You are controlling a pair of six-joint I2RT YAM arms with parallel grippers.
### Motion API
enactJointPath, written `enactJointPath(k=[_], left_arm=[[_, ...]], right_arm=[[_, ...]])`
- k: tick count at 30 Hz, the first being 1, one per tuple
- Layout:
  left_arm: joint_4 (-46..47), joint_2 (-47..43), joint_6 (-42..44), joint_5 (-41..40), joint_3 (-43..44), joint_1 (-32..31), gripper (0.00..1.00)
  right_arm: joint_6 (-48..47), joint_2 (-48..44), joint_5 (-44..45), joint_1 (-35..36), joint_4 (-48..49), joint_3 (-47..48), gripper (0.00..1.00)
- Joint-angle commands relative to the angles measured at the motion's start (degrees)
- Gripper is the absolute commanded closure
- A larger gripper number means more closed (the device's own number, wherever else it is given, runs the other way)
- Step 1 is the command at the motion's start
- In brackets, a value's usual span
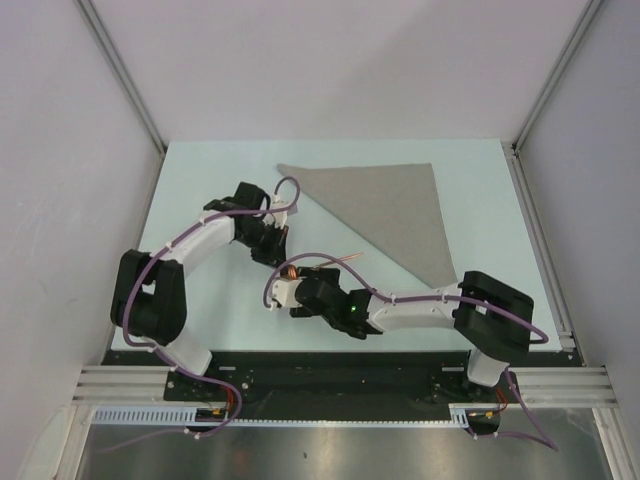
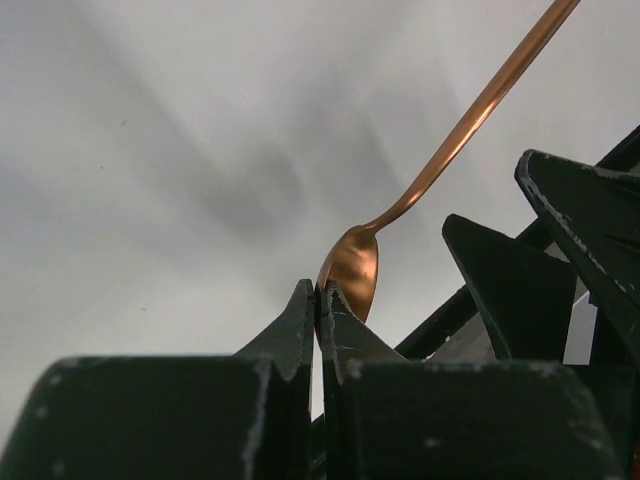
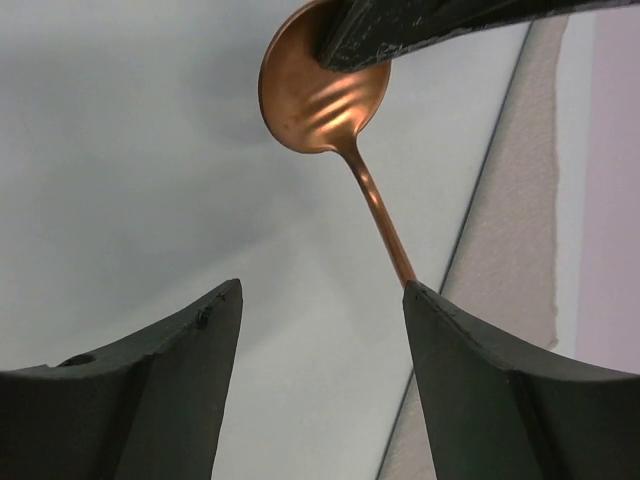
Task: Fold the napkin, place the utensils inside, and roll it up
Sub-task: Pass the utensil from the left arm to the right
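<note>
The napkin (image 1: 390,210) lies folded into a grey-beige triangle at the back right of the table; its edge shows in the right wrist view (image 3: 520,200). The utensils here are one copper-brown spoon (image 1: 335,258), held off the table. My left gripper (image 1: 275,250) is shut on the rim of the spoon's bowl (image 2: 352,265), and the handle slants up and to the right. My right gripper (image 1: 298,283) is open just below the bowl (image 3: 320,100). The thin handle runs down to the tip of its right finger (image 3: 440,330), with nothing between the jaws.
The pale table (image 1: 220,190) is walled in by white panels at the back and sides. A black base plate (image 1: 330,370) and metal rails run along the near edge. Purple cables loop over both arms.
</note>
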Motion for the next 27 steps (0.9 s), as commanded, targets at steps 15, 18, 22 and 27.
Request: enactJointPath(k=[15, 18, 22, 27], left_arm=[[0.26, -3.06, 2.36, -0.10, -1.08, -2.90, 1.00], [0.09, -3.14, 2.88, 0.43, -1.07, -3.07, 1.00], [0.00, -3.67, 3.68, 2.19, -1.43, -3.34, 1.00], [0.17, -3.94, 3.68, 1.32, -1.34, -3.51, 1.00]], right_arm=[[-3.20, 1.63, 0.32, -5.59, 5.33, -0.24, 0.31], [-2.85, 2.59, -0.47, -6.47, 5.68, 0.02, 0.32], [-1.80, 4.26, -1.35, -7.70, 4.99, 1.60, 0.39], [0.75, 7.34, -0.83, -7.61, 1.74, 4.41, 0.71]])
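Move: The left fingers already hold the utensil, a copper spoon, by its bowl; its middle is some 7 cm to their right and 2 cm ahead. The right gripper is open, about 5 cm to the left hand's right, 5 cm back and 2 cm higher. From the right hand, the utensil's middle is roughly 7 cm ahead, 2 cm right and 2 cm below; the napkin's middle is about 22 cm ahead, 18 cm right and 10 cm down. Forward about 5 cm and some 2 cm to its right, the right hand reaches for the utensil's handle beyond the bowl, rising slightly first, then sinking roughly 3.5 cm so its open fingers straddle the handle; late in the descent they start closing, to around half their gap. The left hand keeps its pinch on the bowl, easing back about 1.5 cm. ##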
